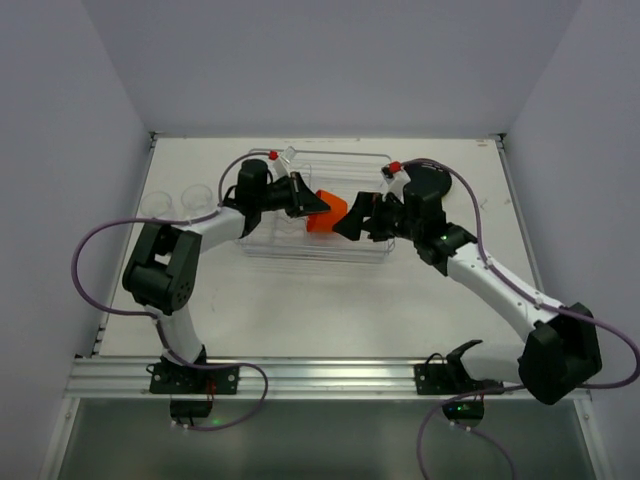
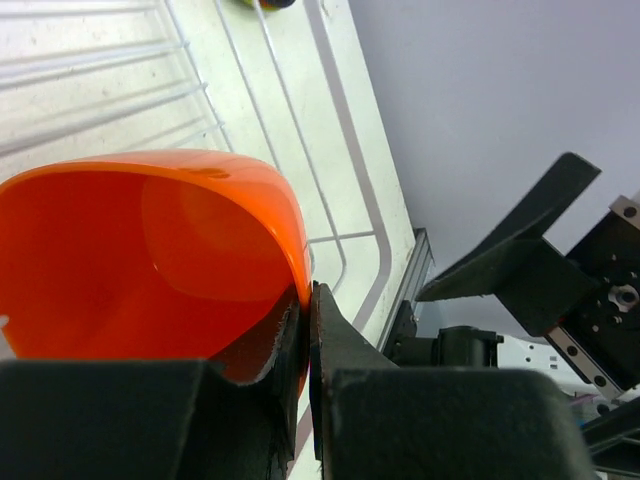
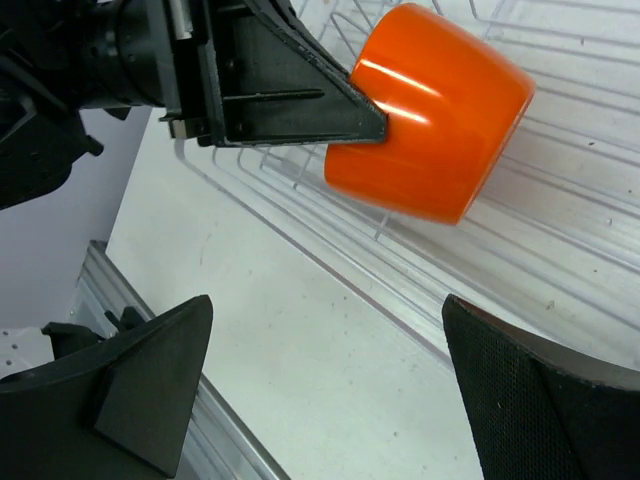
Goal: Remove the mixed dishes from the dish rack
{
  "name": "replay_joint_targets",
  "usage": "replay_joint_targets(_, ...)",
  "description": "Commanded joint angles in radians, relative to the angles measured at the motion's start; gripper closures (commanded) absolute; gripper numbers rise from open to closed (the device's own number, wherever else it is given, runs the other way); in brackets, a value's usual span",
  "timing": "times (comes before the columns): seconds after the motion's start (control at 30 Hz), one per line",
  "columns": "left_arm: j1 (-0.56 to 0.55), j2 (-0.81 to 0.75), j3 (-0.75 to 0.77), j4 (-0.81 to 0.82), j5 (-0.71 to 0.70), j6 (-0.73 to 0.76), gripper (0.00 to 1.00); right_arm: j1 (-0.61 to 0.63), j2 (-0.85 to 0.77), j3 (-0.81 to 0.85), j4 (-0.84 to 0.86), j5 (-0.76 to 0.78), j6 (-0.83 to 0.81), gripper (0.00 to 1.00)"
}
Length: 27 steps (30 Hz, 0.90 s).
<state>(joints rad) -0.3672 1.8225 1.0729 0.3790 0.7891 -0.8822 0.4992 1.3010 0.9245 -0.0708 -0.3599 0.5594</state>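
The orange cup [image 1: 327, 212] is tipped on its side in the air above the clear dish rack [image 1: 300, 245], near its middle. My left gripper [image 1: 312, 203] is shut on the cup's rim; the left wrist view shows one finger inside the orange cup [image 2: 150, 260] and one outside, pinching the wall at the left gripper [image 2: 308, 320]. My right gripper [image 1: 352, 222] stands open just right of the cup, facing it. In the right wrist view the orange cup [image 3: 430, 110] sits beyond the wide-open right gripper [image 3: 330, 370], with nothing between the fingers.
Two clear glass cups [image 1: 158, 203] [image 1: 197, 196] stand on the table left of the rack. The rack's ribbed wires [image 3: 560, 200] run under the cup. The table's metal front rail [image 1: 320, 375] lies near the arm bases. Walls close in on three sides.
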Motion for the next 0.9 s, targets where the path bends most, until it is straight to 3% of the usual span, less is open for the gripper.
replay_joint_targets(0.0, -0.002, -0.042, 0.088, 0.052, 0.015, -0.032, 1.0, -0.002, -0.106, -0.015, -0.075, 0.09, -0.033, 0.01)
replay_joint_targets(0.23, -0.009, -0.055, 0.185, 0.044, 0.055, -0.072, 1.0, -0.01, -0.192, -0.009, -0.138, 0.118, -0.049, 0.01)
replay_joint_targets(0.37, -0.009, -0.094, 0.261, -0.063, 0.058, -0.014, 1.0, -0.016, -0.197, 0.0, -0.149, 0.111, -0.056, 0.01)
replay_joint_targets(0.57, 0.004, -0.164, 0.481, -0.584, -0.094, 0.256, 1.0, -0.019, -0.171, 0.008, -0.149, 0.087, -0.059, 0.01)
replay_joint_targets(0.87, 0.132, -0.304, 0.535, -0.977, -0.342, 0.486, 1.0, -0.031, -0.143, 0.014, -0.147, 0.047, -0.07, 0.01)
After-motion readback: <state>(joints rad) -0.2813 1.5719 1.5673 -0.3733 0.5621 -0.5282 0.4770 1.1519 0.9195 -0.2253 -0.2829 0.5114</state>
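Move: The left gripper already holds the orange cup by its wall, low over the dish rack. The rack's middle is about 7 cm farther out, 2 cm left and 11 cm below. On the left side of the table the nearer glass stands some 36 cm left, 10 cm ahead, 11 cm down; the other glass is about 11 cm beyond it to the left. From the right hand that nearer glass is roughly 43 cm left, 15 cm ahead, 15 cm lower, and the cup about 7 cm left, 5 cm ahead, 6 cm lower. Keep the left gripper's pinch on the orange cup and lift it about 17 cm, almost straight up out of the rack with a slight forward drift; near the top, swing it left some 7 cm, tilting the wrist roughly 20 degrees. Meanwhile back the wide-open, empty right gripper off a few centimetres to the right and back, rising a little, then easing down. ##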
